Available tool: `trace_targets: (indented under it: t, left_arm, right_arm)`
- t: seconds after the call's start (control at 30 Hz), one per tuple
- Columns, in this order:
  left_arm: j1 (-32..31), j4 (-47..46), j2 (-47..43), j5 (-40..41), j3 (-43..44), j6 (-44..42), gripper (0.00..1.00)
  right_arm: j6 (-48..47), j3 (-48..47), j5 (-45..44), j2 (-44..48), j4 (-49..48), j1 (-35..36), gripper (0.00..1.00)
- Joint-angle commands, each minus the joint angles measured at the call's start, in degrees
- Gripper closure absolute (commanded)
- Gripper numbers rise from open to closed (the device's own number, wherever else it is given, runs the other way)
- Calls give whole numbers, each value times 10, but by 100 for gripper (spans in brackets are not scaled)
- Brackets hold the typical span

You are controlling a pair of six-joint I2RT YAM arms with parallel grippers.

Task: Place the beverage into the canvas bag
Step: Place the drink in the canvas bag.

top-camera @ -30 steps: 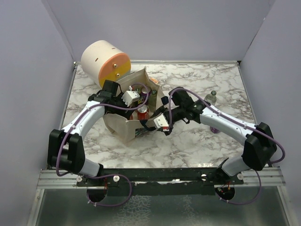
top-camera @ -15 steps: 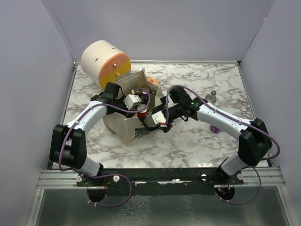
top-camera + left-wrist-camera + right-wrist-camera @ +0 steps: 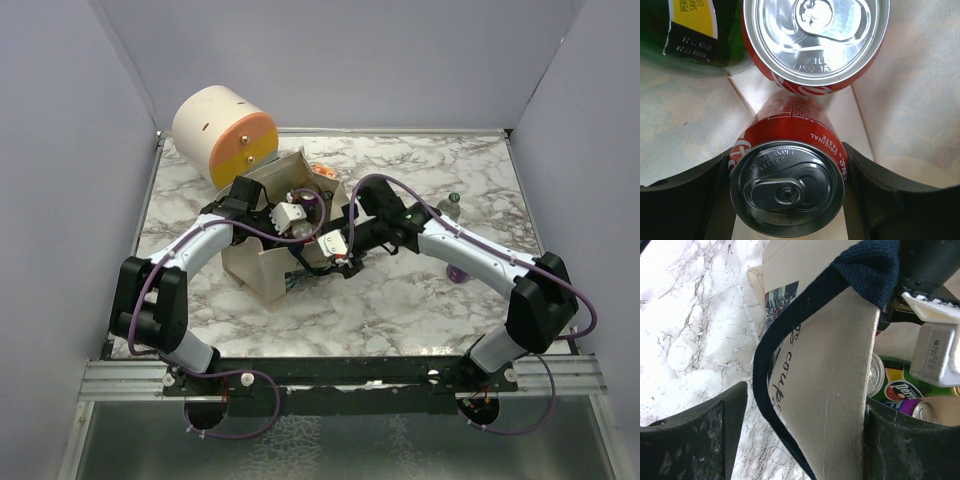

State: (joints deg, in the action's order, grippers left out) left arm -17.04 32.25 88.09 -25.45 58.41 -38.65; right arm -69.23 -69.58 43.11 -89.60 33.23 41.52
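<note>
The beverage, a red cola can (image 3: 790,125), sits between my left gripper's (image 3: 788,172) two black fingers, which are shut on its sides, top facing the camera. It is down inside the canvas bag (image 3: 255,275), over the pale bag floor (image 3: 920,100). My right gripper (image 3: 805,415) straddles the bag's beige side wall (image 3: 835,380) and navy strap handle (image 3: 785,330). Its inner finger touches the cloth, its outer finger stands apart over the marble, so the jaws are open. In the top view both wrists cover the bag's mouth and hide the can.
Inside the bag lie a second red can (image 3: 815,45), a green bottle (image 3: 685,30) and a purple can (image 3: 922,410). The cream-and-orange drum (image 3: 222,135) stands just behind the bag. A clear bottle (image 3: 449,207) stands on the marble at the right.
My left gripper has carried the can farther into the bag, out of the top view's sight. The right gripper has shifted left and up along the bag's rim, and its jaws have widened.
</note>
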Motion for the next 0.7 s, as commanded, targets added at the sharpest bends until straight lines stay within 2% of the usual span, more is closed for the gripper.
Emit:
trace_targets:
  t: [0.0, 0.33, 0.67]
  left_arm:
    - [-10, -21, 8, -24, -24, -6, 98]
    - [-11, 20, -47, -46, 17, -1, 100]
    - [-11, 98, -106, -45, 76, -43, 100]
  right_arm:
    - [29, -22, -18, 1, 8, -1, 28]
    - [46, -6, -33, 27, -11, -1, 28]
    - [59, 12, -43, 46, -26, 0, 27]
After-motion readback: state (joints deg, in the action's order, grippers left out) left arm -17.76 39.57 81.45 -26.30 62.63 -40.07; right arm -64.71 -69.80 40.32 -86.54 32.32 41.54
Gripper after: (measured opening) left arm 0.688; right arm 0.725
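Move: The left hand already grips a red can low inside the canvas bag, whose middle lies about 4 cm ahead and 2 cm right of this hand, roughly level. The standing red can is some 4 cm ahead and 4 cm right; the green bottle lies about 10 cm straight ahead, 2 cm lower, and the purple can 11 cm ahead, 4 cm right and 2 cm lower. From the right hand, at the near right wall, the bag's middle is about 7 cm ahead, 9 cm left and 5 cm down. Straight up goes the left hand after a short pause, drawing the gripped red can about 5 cm off its low spot in the bag and away from the standing red can, with a 1 cm drift back and an unchanged grip. The right hand eases up roughly 2 cm along the bag's near right wall, turning slightly clockwise, its fingers staying open either side of the canvas. ##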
